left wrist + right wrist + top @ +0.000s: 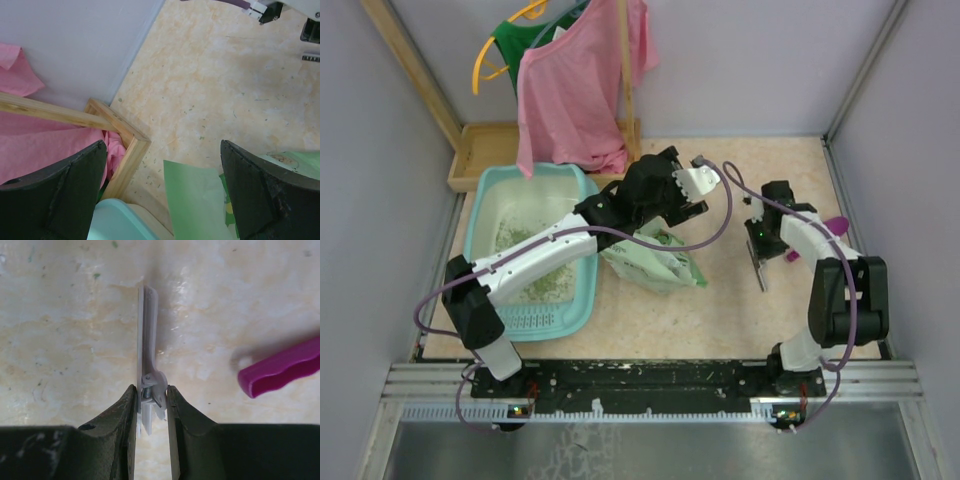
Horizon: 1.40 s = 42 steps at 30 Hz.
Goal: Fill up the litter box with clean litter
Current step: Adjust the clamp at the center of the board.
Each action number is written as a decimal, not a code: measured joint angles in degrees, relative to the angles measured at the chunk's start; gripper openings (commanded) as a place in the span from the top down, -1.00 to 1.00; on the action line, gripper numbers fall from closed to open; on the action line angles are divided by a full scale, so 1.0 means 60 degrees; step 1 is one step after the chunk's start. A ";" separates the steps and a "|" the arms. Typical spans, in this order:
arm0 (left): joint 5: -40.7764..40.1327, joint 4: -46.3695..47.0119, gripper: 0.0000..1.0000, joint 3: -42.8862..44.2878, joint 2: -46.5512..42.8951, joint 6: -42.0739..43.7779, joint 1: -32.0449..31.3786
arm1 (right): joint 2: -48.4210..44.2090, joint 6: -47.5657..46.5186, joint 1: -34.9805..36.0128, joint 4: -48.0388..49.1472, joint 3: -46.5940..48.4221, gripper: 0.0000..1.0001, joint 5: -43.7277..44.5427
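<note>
The light-teal litter box (480, 205) lies at the left, and my left arm reaches across it. Olive-green clean litter (548, 287) covers part of its whitish base. My left gripper (695, 188) hovers past the box's far right corner, open and holding nothing. In the left wrist view this gripper (162, 145) spans a corner of the litter box (112, 220) and the top edge of a pale green bag (195, 200). My right gripper (150, 390) is shut on a long grey spring clip (147, 335), held just above the floor, with the clip (758, 266) pointing toward the near edge.
The pale green bag (655, 260) lies beside the box's right side. A magenta scoop (834, 224) rests right of my right gripper, its handle (280, 371) close by. A wooden tray (125, 150) and a hanging pink shirt (580, 80) stand behind the box. Walls close in on three sides.
</note>
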 measured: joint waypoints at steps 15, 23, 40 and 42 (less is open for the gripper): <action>0.0007 -0.0007 -0.98 0.0044 0.0087 0.0000 0.0000 | -0.0295 0.0000 -0.0004 0.0499 0.0018 0.51 0.0412; 0.0004 -0.0011 -0.98 0.0044 0.0087 0.0000 0.0000 | -0.0124 0.0000 0.0000 0.0532 0.0018 0.43 0.0004; 0.0007 -0.0015 -0.98 0.0044 0.0200 0.0015 0.0000 | -0.0036 -0.0182 0.0066 0.0670 0.0000 0.03 0.0393; 0.0004 -0.0011 -0.98 0.0044 0.0204 0.0029 0.0000 | 0.0004 -0.0178 0.0066 0.0678 0.0000 0.03 0.0401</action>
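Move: The clamp is already between the right hand's fingers, its middle about 2 cm ahead and 1 cm below. Its place on the board is just ahead. The purple scoop lies about 12 cm to the right and 3 cm farther out, its handle pointing at the clamp. The litter bag stands some 23 cm to the left, about level. From the left hand the clamp is about 18 cm right, 14 cm back and 26 cm below. The right hand edges about 2 cm forward, then opens its fingers part-way, letting go of the clamp. ##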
